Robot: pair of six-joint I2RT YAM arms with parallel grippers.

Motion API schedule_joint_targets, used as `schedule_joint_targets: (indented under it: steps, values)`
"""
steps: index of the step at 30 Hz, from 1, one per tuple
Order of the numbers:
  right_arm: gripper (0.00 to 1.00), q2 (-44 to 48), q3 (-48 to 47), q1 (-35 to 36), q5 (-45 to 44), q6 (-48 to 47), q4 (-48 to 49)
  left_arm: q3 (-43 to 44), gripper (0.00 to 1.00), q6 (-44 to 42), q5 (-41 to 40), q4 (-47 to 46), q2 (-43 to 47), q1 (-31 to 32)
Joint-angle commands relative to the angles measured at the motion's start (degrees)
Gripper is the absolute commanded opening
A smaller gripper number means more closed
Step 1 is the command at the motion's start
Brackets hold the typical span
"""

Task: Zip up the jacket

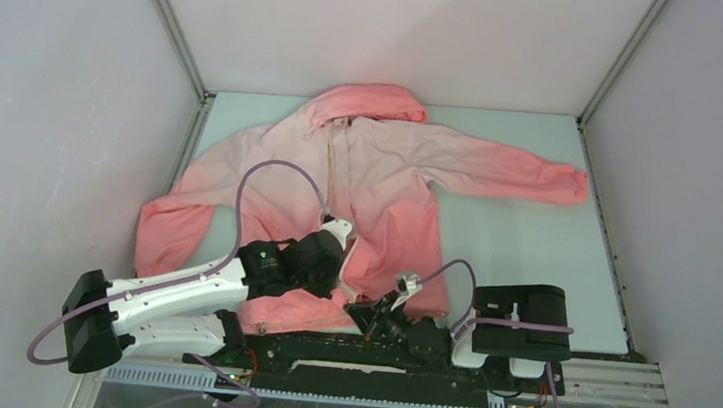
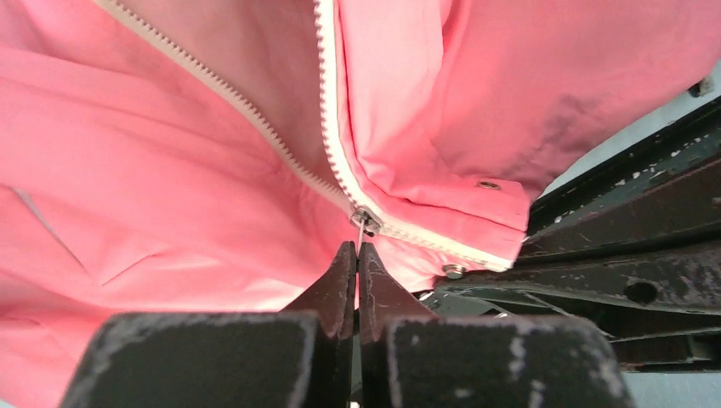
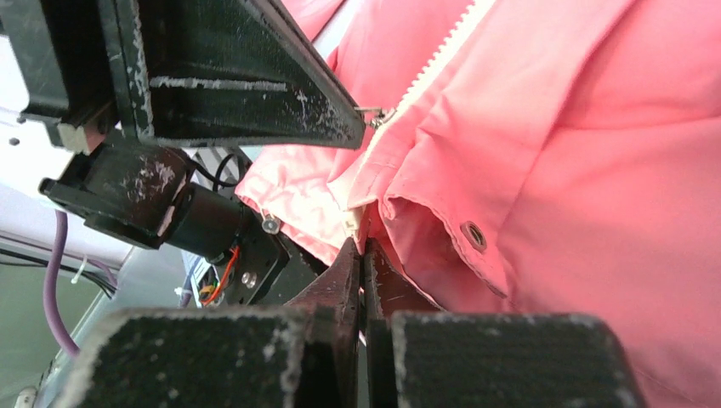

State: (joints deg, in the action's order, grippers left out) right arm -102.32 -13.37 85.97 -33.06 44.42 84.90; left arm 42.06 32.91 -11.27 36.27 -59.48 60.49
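Note:
The pink hooded jacket [image 1: 379, 181] lies flat on the table, hood at the back, hem toward the arms. Its whitish zipper [image 2: 325, 110] is open along most of the front, with the metal slider [image 2: 366, 221] low near the hem. My left gripper [image 2: 358, 248] is shut on the slider's thin pull tab; it shows over the hem in the top view [image 1: 340, 273]. My right gripper [image 3: 364, 246] is shut on the jacket's bottom hem edge just below the zipper's end, and shows in the top view [image 1: 390, 306]. A snap button [image 3: 473, 235] sits beside it.
The black arm mounting rail [image 1: 375, 353] runs along the near table edge just under the hem. The left arm's fingers [image 3: 246, 76] fill the upper left of the right wrist view. Grey walls close in the table at left, right and back.

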Motion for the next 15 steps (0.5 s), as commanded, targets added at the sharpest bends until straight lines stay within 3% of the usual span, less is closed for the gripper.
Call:
schedule_joint_targets:
  steps: [1, 4, 11, 15]
  values:
    - [0.00, 0.64, 1.67, 2.13, -1.83, 0.99, 2.33, 4.49, 0.00, -5.64, -1.50, 2.46, -0.85, -2.24]
    - [0.00, 1.23, 2.61, 2.30, -2.74, 1.85, 2.32, 5.35, 0.00, -6.50, 0.53, 2.20, -2.25, -3.16]
    - [0.00, 2.52, 2.72, 3.92, -3.36, -1.34, 2.43, 13.01, 0.00, -8.07, -15.51, 5.23, -14.60, -12.91]
    - [0.00, 5.09, 1.63, 8.39, -4.89, -9.68, 2.36, 18.31, 0.00, -10.81, -26.66, 2.67, -21.22, -15.97]
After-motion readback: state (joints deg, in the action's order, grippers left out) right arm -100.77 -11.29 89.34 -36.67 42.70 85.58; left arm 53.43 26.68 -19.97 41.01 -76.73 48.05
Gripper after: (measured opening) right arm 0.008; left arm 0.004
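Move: The collar end of the zip, where the slider held in the left fingers is headed, lies about 40 cm ahead of the left hand, 6 cm to its left and some 6 cm lower. The right hand holds the zip's bottom end, which is about 4 cm back, 3 cm right and 2 cm below the left hand. The flap's grommet sits 3 cm ahead of the right hand and 2 cm to its right. From the right hand the collar end is 44 cm ahead, 9 cm left. Forward and partly left, slow at first and then quickening, the left hand draws the still-pinched slider some 9 cm along the zip towards the collar, sinking slightly, its wrist turning about 20 degrees so the fingers point straighter down. The right hand keeps its shut grip on the zip's bottom end, easing about a centimetre back and to the right against the pull. ##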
